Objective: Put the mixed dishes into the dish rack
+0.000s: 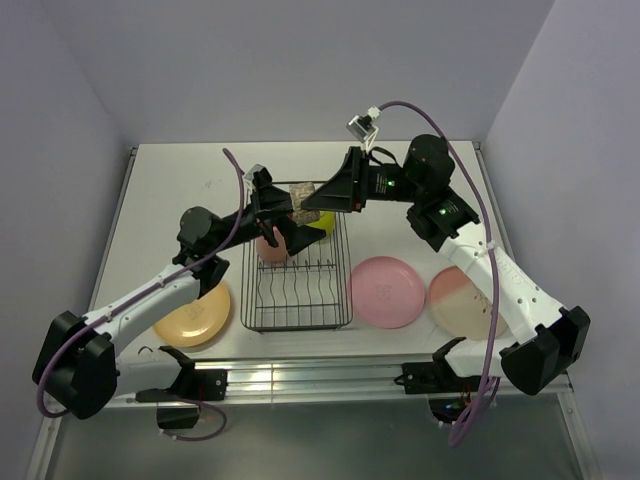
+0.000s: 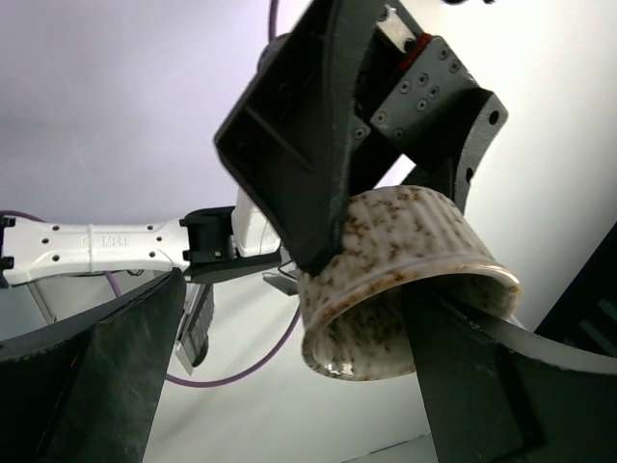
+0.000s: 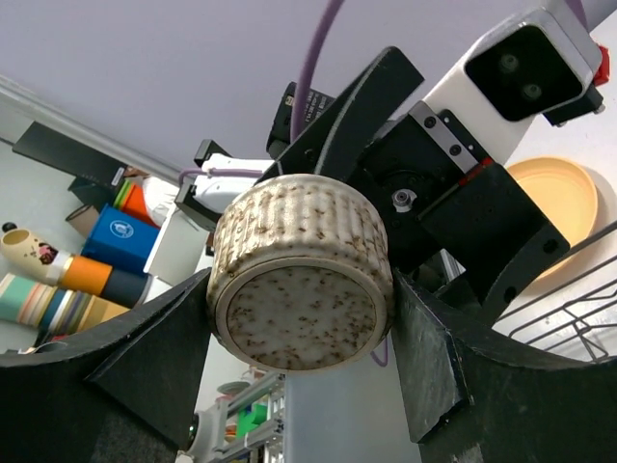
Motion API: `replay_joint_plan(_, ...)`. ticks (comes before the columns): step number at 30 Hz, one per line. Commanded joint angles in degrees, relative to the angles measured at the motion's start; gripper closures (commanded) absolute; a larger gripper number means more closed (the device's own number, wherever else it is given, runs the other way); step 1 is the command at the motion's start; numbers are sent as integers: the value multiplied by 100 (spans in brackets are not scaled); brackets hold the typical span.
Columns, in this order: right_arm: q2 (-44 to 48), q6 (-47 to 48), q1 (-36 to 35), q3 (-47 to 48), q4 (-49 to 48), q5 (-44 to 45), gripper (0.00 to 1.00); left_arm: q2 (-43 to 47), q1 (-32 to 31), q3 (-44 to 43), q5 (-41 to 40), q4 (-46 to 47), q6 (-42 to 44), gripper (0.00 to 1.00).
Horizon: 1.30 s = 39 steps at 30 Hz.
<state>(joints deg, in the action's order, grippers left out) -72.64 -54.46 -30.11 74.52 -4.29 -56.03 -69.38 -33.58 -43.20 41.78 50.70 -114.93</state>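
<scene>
The small tan speckled bowl (image 1: 303,192) hangs in the air above the far end of the black wire dish rack (image 1: 297,290). My right gripper (image 1: 312,196) is shut on the bowl (image 3: 299,289), a finger pressed to each side and the base toward its camera. My left gripper (image 1: 283,208) faces it from the other side. In the left wrist view the left gripper (image 2: 289,386) stands open around the bowl's (image 2: 395,280) mouth. A salmon-pink tumbler (image 1: 270,248) and a lime-green bowl (image 1: 322,222) sit in the rack's far part.
A yellow-orange plate (image 1: 195,318) lies left of the rack, under my left arm. A pink plate (image 1: 385,290) and a pink-and-cream plate (image 1: 460,300) lie to its right. Walls close in the table on three sides.
</scene>
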Motion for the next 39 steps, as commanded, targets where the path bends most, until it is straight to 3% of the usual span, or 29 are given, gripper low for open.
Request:
replay_joint_plan(1,-57,84,-21,158,-90,21,100,249,18,101,67,-84,-452,1)
replay_joint_plan(6,-136,654,66,361,980,408,100,1057,264,58,146,-2269,847,1)
replay_joint_plan(7,-171,743,136,405,1140,487,100,1207,447,-143,85,-3763,1172,1)
replay_joint_plan(9,-241,1207,154,528,1935,899,100,1646,633,-468,-414,-5492,2358,1)
replay_joint_plan(10,-372,1383,154,720,2228,1057,100,1734,756,-801,-669,-6945,2684,1)
replay_joint_plan(14,-838,2322,58,1081,3477,1962,100,1885,827,-1593,-1978,-9272,4142,1)
replay_joint_plan(17,-1374,2956,-266,1529,4461,3280,100,1727,827,-2209,-2945,-10470,4767,1)
replay_joint_plan(22,-2103,3239,-610,1654,4894,4765,100,1586,827,-2763,-4534,-11467,5306,3)
replay_joint_plan(25,-2455,3319,-680,1662,4912,5144,100,1691,827,-2598,-4906,-11705,5420,3)
replay_joint_plan(31,-3000,3520,-725,1758,4789,5804,100,2043,827,-2053,-4802,-11600,5289,4)
replay_joint_plan(39,-3484,3670,-733,1776,4596,6016,100,2017,836,-2017,-4784,-11705,5288,3)
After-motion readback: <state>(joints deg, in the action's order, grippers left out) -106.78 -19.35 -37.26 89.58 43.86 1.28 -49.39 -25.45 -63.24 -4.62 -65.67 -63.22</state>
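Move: The right hand already holds the speckled ramekin; its free rack spot lies about 14 cm ahead, 4 cm right and 35 below. From that hand the green bowl is 20 ahead, straight in line, 37 below; the pink cup 16 ahead, 8 left, 35 below. From the open left hand, the yellow plate lies 27 left, 1 ahead and 39 below; the ramekin is just 2 cm ahead and 2 above. Right hand lowers the ramekin some 30 cm, also forward, tipping fingers down, rackward; open left retreats left and down. ##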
